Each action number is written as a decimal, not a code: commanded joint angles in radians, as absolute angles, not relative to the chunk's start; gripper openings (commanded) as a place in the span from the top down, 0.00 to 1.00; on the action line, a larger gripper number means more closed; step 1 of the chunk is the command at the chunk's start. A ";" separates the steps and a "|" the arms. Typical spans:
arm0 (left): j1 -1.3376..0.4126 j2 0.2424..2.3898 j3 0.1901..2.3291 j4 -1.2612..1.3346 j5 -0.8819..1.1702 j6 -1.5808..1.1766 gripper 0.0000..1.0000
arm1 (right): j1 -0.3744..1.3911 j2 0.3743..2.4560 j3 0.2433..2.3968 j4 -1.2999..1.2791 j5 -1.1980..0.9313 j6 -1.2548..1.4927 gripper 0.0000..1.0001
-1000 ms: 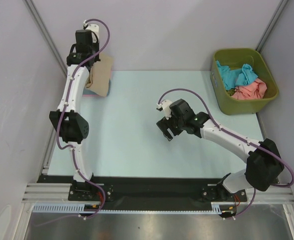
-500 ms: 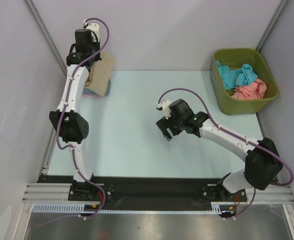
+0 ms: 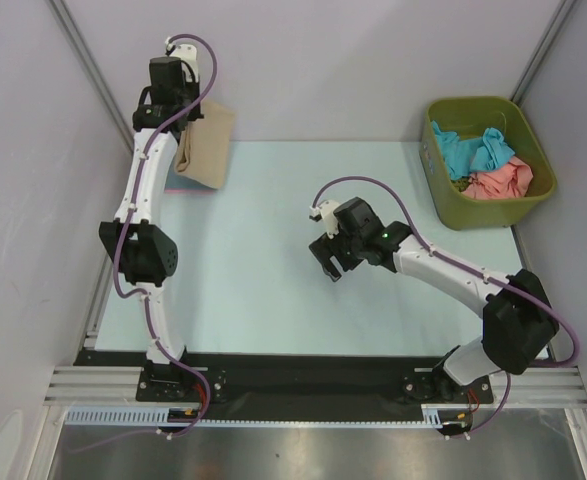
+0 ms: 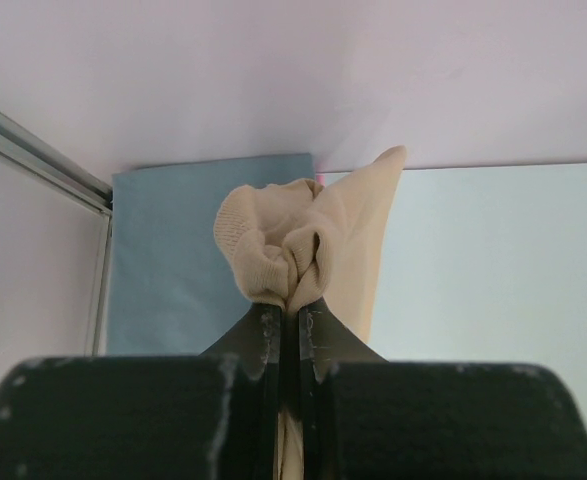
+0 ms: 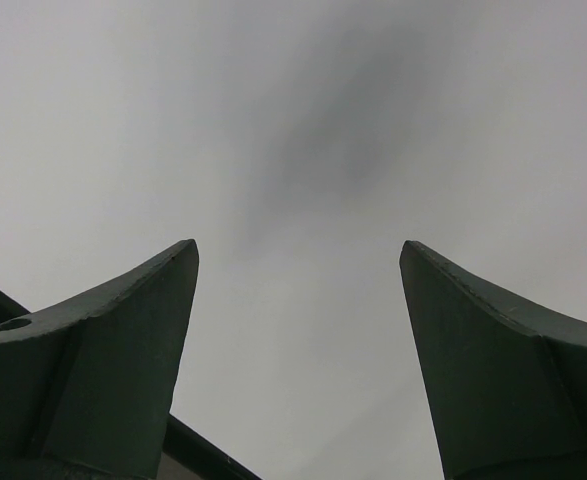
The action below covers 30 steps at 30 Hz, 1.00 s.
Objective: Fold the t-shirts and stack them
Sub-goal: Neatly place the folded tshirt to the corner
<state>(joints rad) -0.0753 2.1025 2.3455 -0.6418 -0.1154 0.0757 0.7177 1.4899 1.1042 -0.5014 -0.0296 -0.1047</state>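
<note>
At the far left corner my left gripper [image 3: 185,128] is shut on a bunched edge of the tan t-shirt [image 3: 206,147], which hangs from it above the table. In the left wrist view the tan t-shirt [image 4: 318,245] bulges out beyond the tips of my left gripper [image 4: 293,302], and a flat slate blue t-shirt [image 4: 168,265] lies beneath it by the wall. My right gripper [image 3: 328,270] hovers over the middle of the table, open. The right wrist view shows only bare table between the wide-apart tips of my right gripper [image 5: 298,255].
An olive-green bin [image 3: 455,215] stands at the back right with a teal t-shirt [image 3: 471,150] and a salmon t-shirt [image 3: 500,182] crumpled inside. Grey walls close in the left, back and right sides. The metal frame rail runs along the left wall.
The tan t-shirt has risen and swung slightly right in my left gripper. My right arm has edged a little to the left, still open.
</note>
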 commanded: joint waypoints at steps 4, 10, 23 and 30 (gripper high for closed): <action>-0.058 2.109 2.402 -0.565 -0.097 0.063 1.00 | 0.713 1.497 1.154 -0.483 -0.043 -0.107 0.13; -0.054 2.129 2.370 -0.512 -0.084 0.066 1.00 | 0.710 1.514 1.163 -0.494 -0.044 -0.109 0.13; -0.006 2.197 2.368 -0.471 -0.087 0.083 1.00 | 0.709 1.575 1.207 -0.509 -0.054 -0.104 0.13; 0.034 2.239 2.373 -0.439 -0.087 0.091 1.00 | 0.704 1.631 1.247 -0.522 -0.060 -0.097 0.13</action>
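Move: The left hand holds the tan folded t-shirt, hanging, and takes it to the blue-grey folded stack, whose middle is about 6 cm ahead, 7 cm to its left and some 25 cm below. The table's far-left corner is roughly 15 cm ahead and 18 cm to the left, at about that same depth. From the empty right hand the stack is some 35 cm ahead, 40 cm left and about 8 cm lower. Still pinching the tan t-shirt, the left hand sinks some 5 cm, also left and forward, towards the stack. ##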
